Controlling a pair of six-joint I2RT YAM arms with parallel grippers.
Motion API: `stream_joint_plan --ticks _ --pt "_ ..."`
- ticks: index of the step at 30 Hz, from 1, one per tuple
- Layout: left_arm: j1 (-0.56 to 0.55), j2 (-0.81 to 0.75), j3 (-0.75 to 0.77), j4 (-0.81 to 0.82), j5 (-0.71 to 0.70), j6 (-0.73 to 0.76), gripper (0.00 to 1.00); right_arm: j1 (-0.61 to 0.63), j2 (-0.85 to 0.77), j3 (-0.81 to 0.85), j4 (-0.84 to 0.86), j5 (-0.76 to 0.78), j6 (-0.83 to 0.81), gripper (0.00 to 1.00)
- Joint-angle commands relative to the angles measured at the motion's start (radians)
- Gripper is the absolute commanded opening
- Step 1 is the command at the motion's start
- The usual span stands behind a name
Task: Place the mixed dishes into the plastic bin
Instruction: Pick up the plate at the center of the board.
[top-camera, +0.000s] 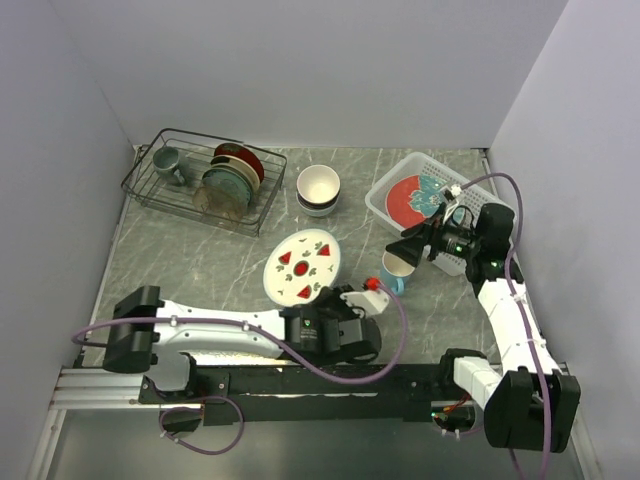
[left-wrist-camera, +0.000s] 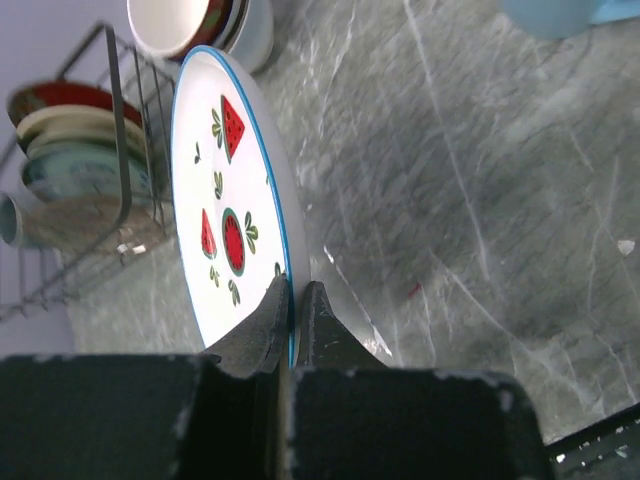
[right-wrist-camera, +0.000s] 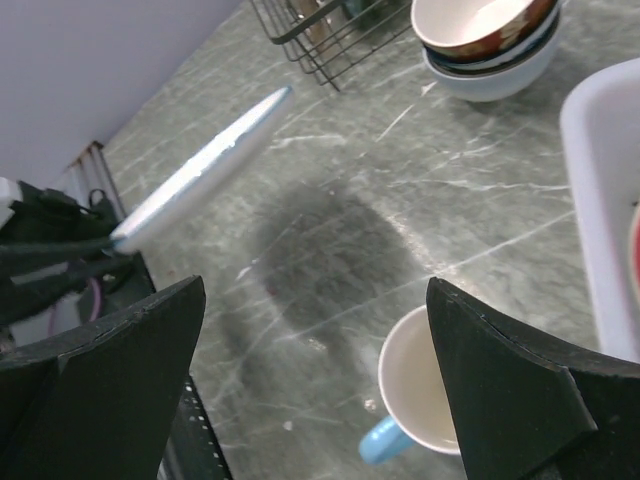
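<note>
My left gripper (top-camera: 340, 291) (left-wrist-camera: 293, 297) is shut on the rim of a white plate with red fruit marks (top-camera: 303, 265) (left-wrist-camera: 225, 200). The plate is tilted and off the table; it shows edge-on in the right wrist view (right-wrist-camera: 200, 170). A light blue mug (top-camera: 393, 272) (right-wrist-camera: 425, 400) stands upright on the table. My right gripper (top-camera: 408, 246) (right-wrist-camera: 315, 290) hangs open just above it, holding nothing. The white plastic bin (top-camera: 385, 195) (right-wrist-camera: 600, 200) at the back right holds a red plate (top-camera: 412, 198). Stacked cream-and-dark bowls (top-camera: 318, 188) (right-wrist-camera: 490, 40) (left-wrist-camera: 190, 25) sit at mid-back.
A black wire rack (top-camera: 200, 180) (left-wrist-camera: 120, 150) at the back left holds a grey-green mug (top-camera: 165, 160) and upright plates (top-camera: 235, 175). Walls close in the table on three sides. The arm bases and cables run along the near edge.
</note>
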Motion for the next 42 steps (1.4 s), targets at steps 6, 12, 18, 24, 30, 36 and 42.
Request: stream_joint_plan --ticks 6,12,18,24,30,36,42 --pt "-0.068 0.065 -0.028 0.444 -0.22 0.475 0.01 0.069 0.04 -0.03 0.147 -0.003 0.176 0.98" --pt "-0.086 0.117 -0.061 0.708 -0.249 0.716 0.01 0.111 0.068 -0.039 0.187 0.014 0.25 0.98" --pt "-0.091 0.16 -0.068 0.875 -0.235 0.846 0.01 0.149 0.091 -0.056 0.23 0.057 0.334 0.99" --pt "-0.091 0.192 -0.064 0.96 -0.217 0.934 0.01 0.19 0.135 -0.056 0.235 0.083 0.368 0.98" --pt "-0.091 0.225 -0.038 0.986 -0.192 0.957 0.01 0.217 0.177 -0.061 0.275 0.081 0.427 0.86" --pt "-0.089 0.255 -0.012 1.012 -0.179 0.983 0.01 0.223 0.184 -0.071 0.328 0.048 0.491 0.44" --pt "-0.091 0.283 0.024 0.995 -0.16 0.98 0.01 0.218 0.171 -0.071 0.354 0.032 0.509 0.11"
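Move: The plate is already in the left gripper, its middle about 6 cm ahead and 5 cm left of that hand, a touch higher. The open right gripper waits some 12 cm ahead of the left hand, 17 cm right and about 3 cm higher. From the right hand the plate's middle lies about 22 cm left, 6 cm back and 2 cm lower; the mug is roughly 3 cm ahead, 2 cm right and 14 cm below, and the bin 20 cm ahead, 15 cm right, 14 cm below. Keep the left grip on the plate and carry it right about 11 cm, tilting those fingers upward and swinging them clockwise, to meet the right gripper. Bring the open right gripper left about 6 cm to the plate, sinking a little and turning as it goes, then close its fingers to pinch the plate's far right rim. ##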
